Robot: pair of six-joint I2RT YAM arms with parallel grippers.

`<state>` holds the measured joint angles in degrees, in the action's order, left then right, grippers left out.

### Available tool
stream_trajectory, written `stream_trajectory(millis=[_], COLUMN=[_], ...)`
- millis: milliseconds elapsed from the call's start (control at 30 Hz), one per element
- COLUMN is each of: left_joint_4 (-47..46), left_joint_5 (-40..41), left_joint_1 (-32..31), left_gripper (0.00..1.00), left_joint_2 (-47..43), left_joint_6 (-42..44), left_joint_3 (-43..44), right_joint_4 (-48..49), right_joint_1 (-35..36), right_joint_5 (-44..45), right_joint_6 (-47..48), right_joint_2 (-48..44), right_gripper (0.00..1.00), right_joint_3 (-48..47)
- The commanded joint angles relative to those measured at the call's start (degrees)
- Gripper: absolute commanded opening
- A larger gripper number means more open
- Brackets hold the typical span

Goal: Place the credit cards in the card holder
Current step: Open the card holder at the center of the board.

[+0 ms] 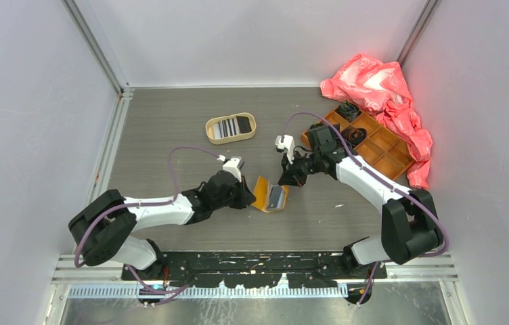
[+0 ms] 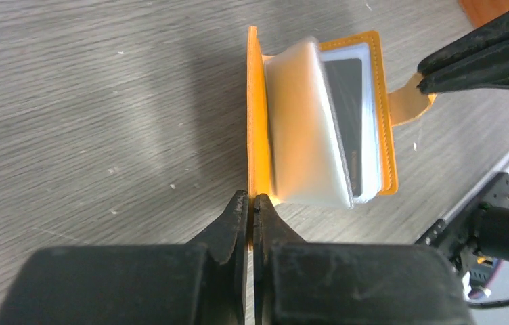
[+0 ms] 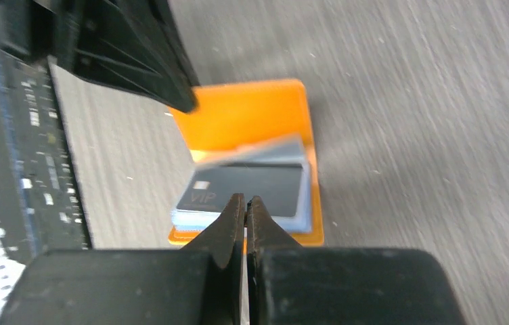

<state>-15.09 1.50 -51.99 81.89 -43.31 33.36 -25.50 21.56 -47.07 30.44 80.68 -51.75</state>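
The orange card holder (image 1: 270, 196) lies open in the middle of the table. One cover (image 2: 252, 122) stands upright on edge, and my left gripper (image 2: 252, 197) is shut on its lower end. Clear plastic sleeves (image 2: 302, 128) fan out from the cover. A black credit card (image 3: 245, 186) marked VIP sits in the top sleeve. My right gripper (image 3: 246, 198) is shut, its tips (image 2: 422, 82) meeting on the holder's snap tab (image 2: 407, 105) at the far edge. More credit cards (image 1: 230, 126), striped and black, lie in the oval tan tray (image 1: 212, 134) behind.
An orange compartmented box (image 1: 373, 142) stands at the back right, with a crumpled red-pink plastic bag (image 1: 384, 91) behind it. Grey walls close in the table on three sides. The arms' base rail (image 1: 252, 261) runs along the near edge.
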Motion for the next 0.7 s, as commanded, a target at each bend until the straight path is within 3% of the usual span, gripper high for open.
stream_trajectory(millis=[0, 100, 167, 333, 433, 567, 667], left_joint_4=[-0.5, -4.0, -5.6, -6.8, -8.2, -12.7, -14.9], left_joint_5=[6.0, 6.6, 6.7, 6.1, 6.1, 4.8, 5.0], left_joint_1=[0.2, 0.2, 0.2, 0.0, -0.3, -0.4, -0.4], left_gripper=[0.0, 0.0, 0.0, 0.0, 0.0, 0.0, 0.0], left_joint_2=[-3.5, -4.9, -5.5, -5.6, -4.4, -2.5, -1.7], left_joint_6=[-2.8, -5.2, -6.2, -7.4, -8.0, -8.3, -8.9], left_joint_3=[-2.8, -5.7, -6.7, -6.5, -7.0, -8.6, -9.4], right_joint_4=[0.4, -0.1, -1.8, -1.9, -1.2, -2.8, 0.5], right_joint_1=[-0.4, -0.4, -0.5, -0.6, -1.6, -2.8, -2.5], right_joint_5=[15.7, 27.0, 29.3, 20.6, 10.8, -4.6, -4.3], right_joint_6=[6.2, 8.1, 8.1, 2.2, -1.4, -0.7, -4.8], right_joint_2=[0.1, 2.6, 4.4, 3.6, 0.8, -1.6, -0.7], right_gripper=[0.01, 0.05, 0.09, 0.29, 0.41, 0.45, 0.44], right_joint_3=[-0.6, -1.4, -2.5, -3.6, -3.4, -2.3, -1.3])
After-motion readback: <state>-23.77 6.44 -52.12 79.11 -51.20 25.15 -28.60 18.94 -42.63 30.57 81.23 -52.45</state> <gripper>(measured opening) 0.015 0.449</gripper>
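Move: The right fingers, high over the board, still pinch the card holder's strap. The bare board they take it down to is about 3 cm ahead, 6 cm to the right and 7 cm below, with the holder's middle 3 cm back, 3 cm left and 4 cm below. From the left hand, pinching the cover's edge, that middle is some 5 cm right and 2 cm ahead, at about its height. The card tray lies 17 cm ahead and 15 cm left of the right hand, the wooden box 11 cm ahead and 23 cm right. The right hand swings down about 6 cm, to the right and a little forward, lowering the strap side towards the board, then opens its fingers to roughly half, lets go of the strap and lifts some 5 cm, back and left over the holder. Meanwhile the left hand keeps its pinch on the cover's edge and draws it about 2 cm to the left, turning slightly counter-clockwise. ##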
